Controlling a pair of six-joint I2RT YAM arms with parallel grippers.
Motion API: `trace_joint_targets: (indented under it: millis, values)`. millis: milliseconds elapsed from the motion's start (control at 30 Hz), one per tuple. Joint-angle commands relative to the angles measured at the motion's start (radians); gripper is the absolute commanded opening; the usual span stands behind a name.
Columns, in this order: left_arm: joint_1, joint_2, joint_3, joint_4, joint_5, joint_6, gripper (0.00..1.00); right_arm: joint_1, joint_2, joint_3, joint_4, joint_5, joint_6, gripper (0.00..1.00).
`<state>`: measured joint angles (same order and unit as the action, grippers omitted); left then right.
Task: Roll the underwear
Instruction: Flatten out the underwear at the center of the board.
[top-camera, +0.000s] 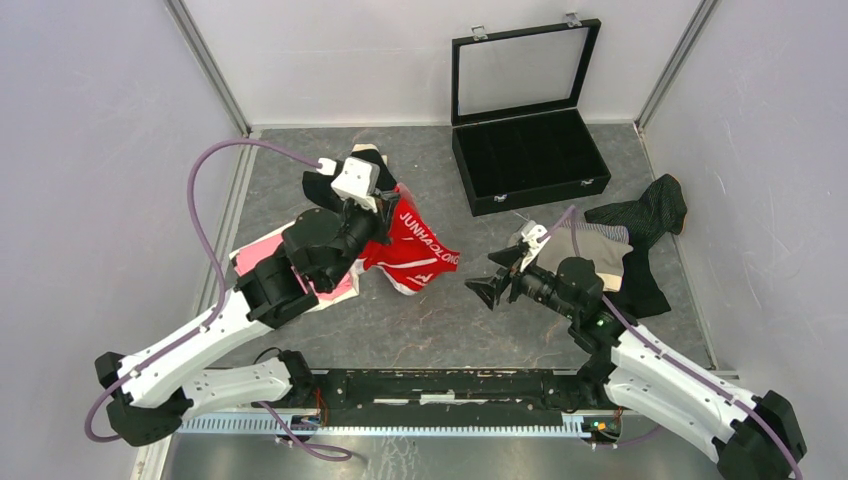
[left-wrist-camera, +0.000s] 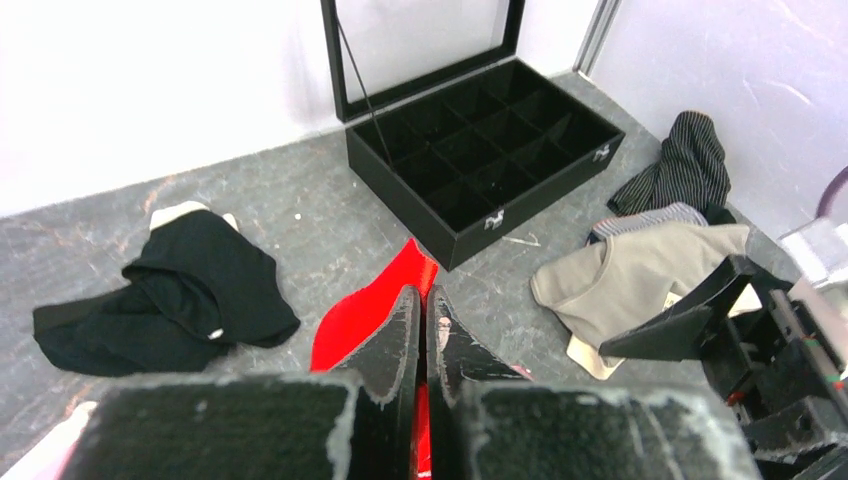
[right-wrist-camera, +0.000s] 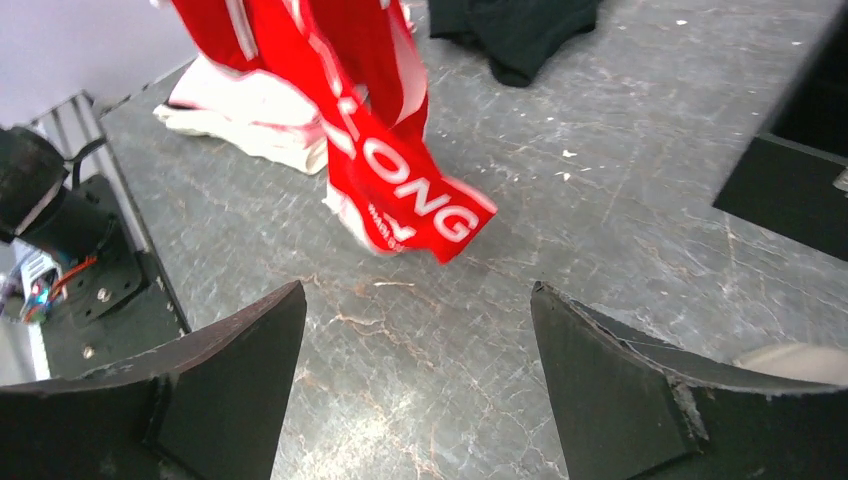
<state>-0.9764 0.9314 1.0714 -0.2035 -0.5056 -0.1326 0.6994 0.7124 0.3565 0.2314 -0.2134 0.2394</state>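
Note:
The red underwear (top-camera: 415, 250) with white lettering hangs from my left gripper (top-camera: 385, 205), and its lower end rests on the grey table. In the left wrist view my left gripper (left-wrist-camera: 422, 300) is shut, with red underwear (left-wrist-camera: 365, 310) pinched between the fingers. My right gripper (top-camera: 483, 285) stands open just right of the red piece, apart from it. The right wrist view shows my right gripper (right-wrist-camera: 418, 295) wide open over bare table, the red underwear (right-wrist-camera: 400, 190) hanging ahead. Beige underwear (top-camera: 590, 250) and a dark pinstriped piece (top-camera: 655, 205) lie at the right, black underwear (left-wrist-camera: 170, 300) at the back left, and a pink piece (top-camera: 265, 250) under the left arm.
A black compartment case (top-camera: 530, 150) with its glass lid raised stands at the back centre. It also shows in the left wrist view as the case (left-wrist-camera: 480, 150) and at the right edge of the right wrist view as the case (right-wrist-camera: 790, 190). White walls enclose the table on three sides.

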Motion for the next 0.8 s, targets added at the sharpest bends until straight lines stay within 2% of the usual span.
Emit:
trace_joint_targets:
  millis: [0,200,367,567,767]
  values:
    - [0.004,-0.032,0.076,0.065,0.008,0.104,0.02,0.001,0.061,0.069,0.059,-0.135,-0.075,0.9]
    - [0.004,-0.069,0.111,0.061,0.125,0.175,0.02,-0.001,0.083,0.041,0.166,-0.225,-0.156,0.95]
    - [0.004,-0.108,0.114,0.079,0.228,0.222,0.02,0.0,0.095,0.046,0.186,-0.295,-0.196,0.96]
    - [0.004,-0.14,0.109,0.115,0.29,0.239,0.02,-0.001,0.14,0.032,0.28,-0.368,-0.112,0.94]
    - [0.004,-0.136,0.113,0.11,0.296,0.238,0.02,0.0,0.195,0.013,0.449,-0.455,0.05,0.9]
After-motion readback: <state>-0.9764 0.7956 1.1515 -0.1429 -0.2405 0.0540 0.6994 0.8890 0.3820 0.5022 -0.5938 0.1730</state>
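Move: My left hand already holds the red underwear high by its upper edge. Its free lower corner hangs about 13 cm to the right of that hand, 2 cm back and 17 cm below. From my empty, wide-open right hand, that corner is roughly 6 cm left and 2 cm ahead, about level. The black garment lies some 19 cm ahead and 9 cm left of my left hand, the pink cloth 20 cm left and 1 cm ahead of it, both about 35 cm lower. I keep my pinch on the underwear and lift it about 9 cm more with my left hand, drawing back some 5 cm towards my base while its fingers tip up and swing clockwise. Meanwhile my right hand, fingers still spread, eases left, slightly back and up to the hanging corner, turning counter-clockwise about 20 degrees; I don't close on the cloth yet. ##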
